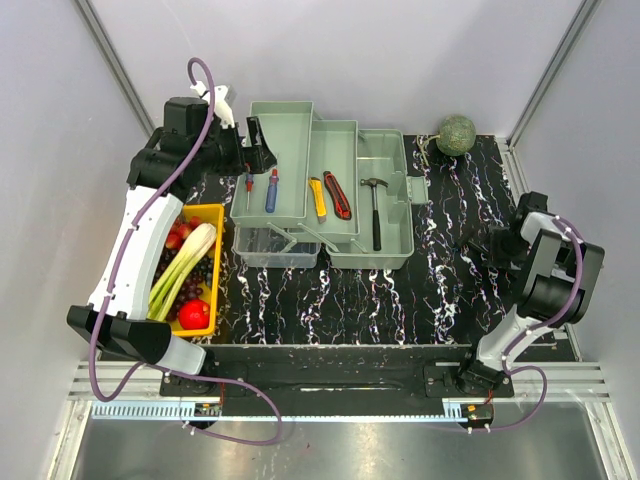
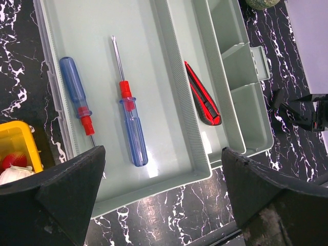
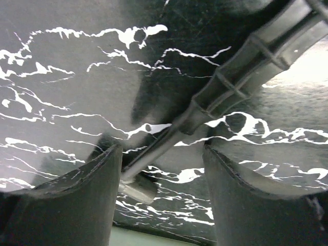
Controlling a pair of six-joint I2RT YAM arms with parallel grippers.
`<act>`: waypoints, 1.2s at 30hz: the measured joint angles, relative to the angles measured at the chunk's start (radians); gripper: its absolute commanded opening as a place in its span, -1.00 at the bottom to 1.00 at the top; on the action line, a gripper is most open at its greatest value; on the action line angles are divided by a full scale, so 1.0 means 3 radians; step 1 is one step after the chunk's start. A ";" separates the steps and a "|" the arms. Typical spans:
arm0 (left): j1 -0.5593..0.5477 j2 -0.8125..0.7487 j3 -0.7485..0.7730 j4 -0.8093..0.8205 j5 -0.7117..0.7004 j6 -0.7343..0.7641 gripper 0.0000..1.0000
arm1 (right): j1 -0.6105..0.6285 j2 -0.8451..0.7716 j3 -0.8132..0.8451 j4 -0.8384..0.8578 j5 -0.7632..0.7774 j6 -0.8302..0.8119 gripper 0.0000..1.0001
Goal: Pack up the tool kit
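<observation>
The pale grey-green tool kit box (image 1: pixel 408 232) stands open with its trays folded out. Two blue-handled screwdrivers (image 1: pixel 271 190) (image 2: pixel 134 134) lie in the left tray. A yellow knife (image 1: pixel 318 197) and a red knife (image 1: pixel 337 195) (image 2: pixel 203 95) lie in the middle tray, and a hammer (image 1: pixel 375 212) in the main compartment. My left gripper (image 1: pixel 258 140) (image 2: pixel 162 166) hangs open and holding nothing over the left tray's edge. My right gripper (image 1: pixel 498 247) (image 3: pixel 161 156) is open low over the marble. A dark ribbed-handled tool with a metal shaft (image 3: pixel 169 136) lies between its fingers, ungripped.
A yellow tray (image 1: pixel 216 262) of produce sits left of the box. The translucent lid (image 1: pixel 275 250) lies in front of the left tray. A green melon (image 1: pixel 457 133) rests at the far right corner. Black marbled mat (image 1: pixel 350 300) covers the table.
</observation>
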 measured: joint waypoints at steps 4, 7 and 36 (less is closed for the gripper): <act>0.0010 0.0000 -0.0006 -0.0003 -0.0011 0.0000 0.98 | -0.0004 0.0103 0.0100 -0.0009 -0.0064 0.0220 0.12; 0.0024 -0.0001 -0.0006 -0.0001 -0.0020 0.0001 0.98 | -0.0003 0.0183 0.0182 -0.0088 -0.0058 0.0354 -0.05; 0.0046 -0.0042 -0.0006 -0.0001 -0.0037 -0.0004 0.98 | 0.0111 -0.1053 0.0118 0.0221 0.0212 -0.0487 -1.00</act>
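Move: The last loose tool, black-handled and lying aslant, has its narrow neck almost between the right fingers; its middle is about 3 cm back, 4 cm to the right and 1 cm below the hand. The hammer, packed in the box, lies some 35 cm left and 11 cm ahead of this hand; the melon about 34 cm ahead and 13 cm left, its middle slightly higher. From the left hand the black-handled tool lies roughly 68 cm right, 5 cm back and 35 cm down. The black-handled tool is pinched at its neck, near the head end: the right hand eases about 1 cm forward, turns some 10 degrees clockwise and shuts its half-open fingers. It stays low briefly, then, still gripping, speeds upward about 13 cm off the table, tilting so the fingertips swing some 25 degrees forward and to the right. ##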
